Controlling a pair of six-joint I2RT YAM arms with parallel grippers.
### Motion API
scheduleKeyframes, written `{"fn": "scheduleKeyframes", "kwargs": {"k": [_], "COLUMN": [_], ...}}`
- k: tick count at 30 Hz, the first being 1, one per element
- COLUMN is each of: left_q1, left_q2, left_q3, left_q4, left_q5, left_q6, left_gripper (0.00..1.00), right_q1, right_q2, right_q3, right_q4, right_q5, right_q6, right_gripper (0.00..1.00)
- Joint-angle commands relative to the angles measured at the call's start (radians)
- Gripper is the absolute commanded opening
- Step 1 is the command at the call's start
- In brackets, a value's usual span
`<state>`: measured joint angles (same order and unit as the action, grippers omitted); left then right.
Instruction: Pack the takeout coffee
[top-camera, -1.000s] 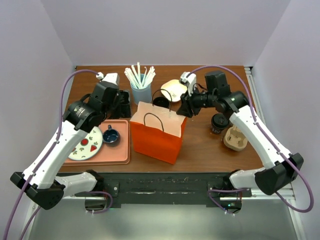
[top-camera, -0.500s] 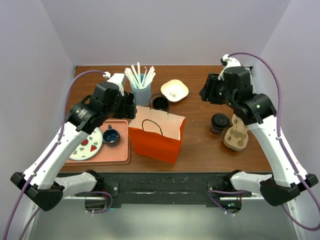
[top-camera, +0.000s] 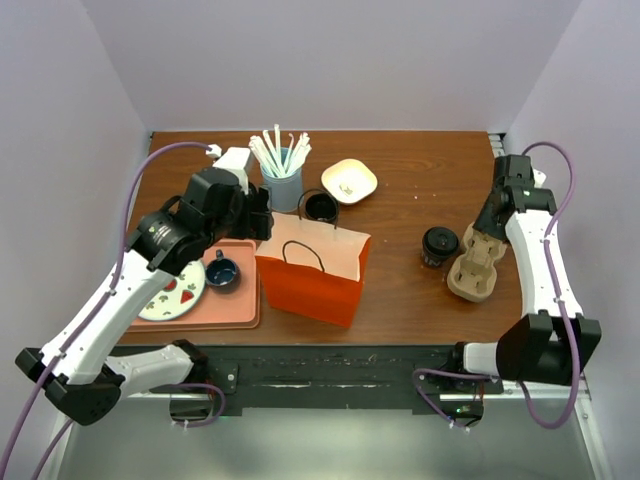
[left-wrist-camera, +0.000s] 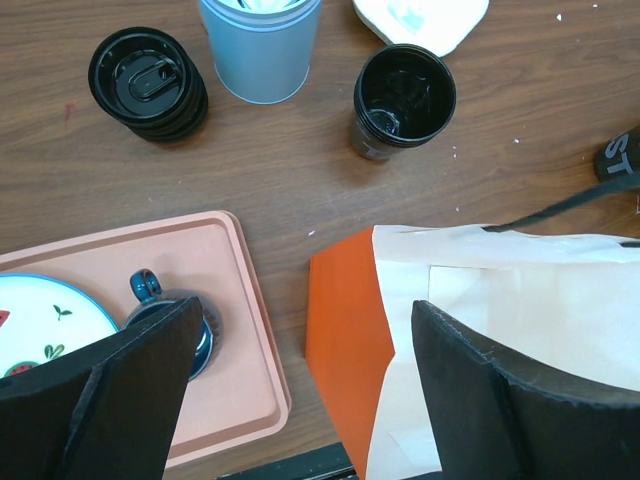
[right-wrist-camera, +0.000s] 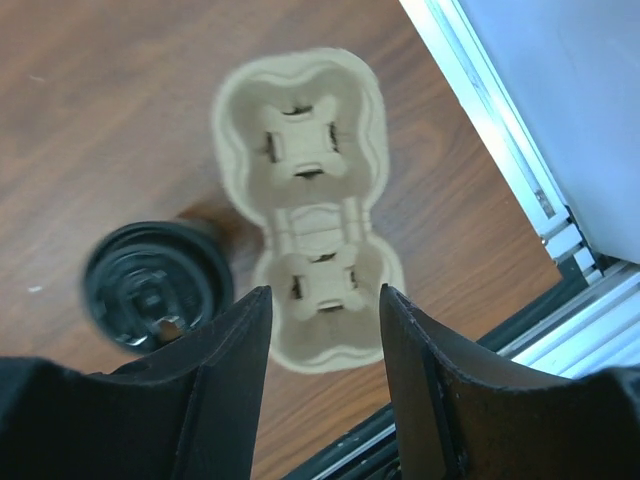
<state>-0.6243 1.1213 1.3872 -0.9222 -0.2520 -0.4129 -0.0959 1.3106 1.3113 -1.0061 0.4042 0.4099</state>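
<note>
The takeout coffee (top-camera: 438, 245), a small black cup with a round black lid, stands on the wooden table right of the orange paper bag (top-camera: 310, 272); the right wrist view shows it blurred (right-wrist-camera: 155, 285). My right gripper (top-camera: 488, 226) (right-wrist-camera: 325, 292) hangs open and empty over the cardboard cup carrier (top-camera: 474, 268) (right-wrist-camera: 305, 205), just right of the coffee. My left gripper (top-camera: 258, 215) (left-wrist-camera: 305, 305) is open above the bag's left edge (left-wrist-camera: 355, 330), holding nothing. The bag stands upright with its mouth open.
A pink tray (top-camera: 240, 312) at the left holds a plate (top-camera: 168, 290) and a dark blue mug (top-camera: 222, 270). Behind the bag are a light blue straw tumbler (top-camera: 282, 186), an open black cup (top-camera: 320, 207) and a white dish (top-camera: 348, 180). Black lids (left-wrist-camera: 148, 82) sit stacked beside the tumbler.
My right arm swung from the bag's mouth across to the table's right side and now hangs over the carrier. The bag's top shifted slightly left. The left arm barely moved.
</note>
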Motion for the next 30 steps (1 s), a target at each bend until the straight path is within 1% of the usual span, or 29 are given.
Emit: {"fn": "scheduleKeyframes", "kwargs": {"k": [1,4,6,10,15,17,19,20,23,27,30], "left_q1": [-0.018,-0.029,-0.040,-0.060,-0.078,-0.080,-0.081,-0.081,-0.083,-0.083,-0.084], "left_q2": [-0.031,-0.040,-0.043,-0.038,-0.025,-0.021,-0.018,-0.015,-0.008,-0.003,-0.002], "left_q3": [-0.002,-0.010,-0.013,-0.008,0.006,0.004,0.004,0.004,0.004,0.013,0.016], "left_q4": [0.019,0.019,0.016,0.010,0.005,0.006,0.006,0.008,0.011,0.005,0.002], "left_q5": [-0.053,-0.076,-0.090,-0.110,-0.118,-0.124,-0.130,-0.132,-0.132,-0.135,-0.138], "left_q6": [0.028,0.040,0.045,0.051,0.051,0.054,0.052,0.052,0.054,0.054,0.051], "left_gripper": [0.91,0.91,0.91,0.91,0.90,0.91,0.91,0.91,0.90,0.90,0.90], "right_q1": [-0.065,-0.087,-0.105,-0.143,-0.148,-0.153,-0.151,-0.154,-0.166,-0.173,-0.174], "right_q2": [0.022,0.052,0.067,0.105,0.139,0.142,0.144,0.153,0.194,0.200,0.205], "right_q3": [-0.070,-0.105,-0.145,-0.178,-0.173,-0.178,-0.187,-0.195,-0.182,-0.201,-0.211], "right_q4": [0.115,0.150,0.193,0.228,0.224,0.230,0.262,0.274,0.242,0.235,0.235], "right_q5": [-0.083,-0.157,-0.171,-0.235,-0.222,-0.240,-0.292,-0.307,-0.312,-0.323,-0.309], "right_q6": [-0.114,-0.198,-0.243,-0.269,-0.290,-0.296,-0.325,-0.344,-0.364,-0.358,-0.355], "right_gripper": [0.52,0.53,0.53,0.49,0.49,0.49,0.50,0.52,0.53,0.54,0.58]}}
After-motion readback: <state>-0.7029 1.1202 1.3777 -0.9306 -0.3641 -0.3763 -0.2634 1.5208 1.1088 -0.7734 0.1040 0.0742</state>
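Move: Almost straight below the right hand lies the cup carrier, its middle about 15 cm down, 2 cm ahead and 3 cm to the right. The lidded coffee cup stands beside the carrier, about 8 cm to the hand's left and 3 cm ahead; the orange paper bag is much farther off, some 40 cm left and 4 cm back. From the left hand the carrier is roughly 55 cm to the right and 4 cm ahead. Sinking about 12 cm towards the carrier's middle, the right hand drops quickly, slows halfway through, then eases lower, with the lidded cup off to its left. The wrist steepens the fingers by some 15 degrees and turns about as much counter-clockwise, so the half-open fingers, which keep their gap, come close to either side of the bridge between the two wells. ##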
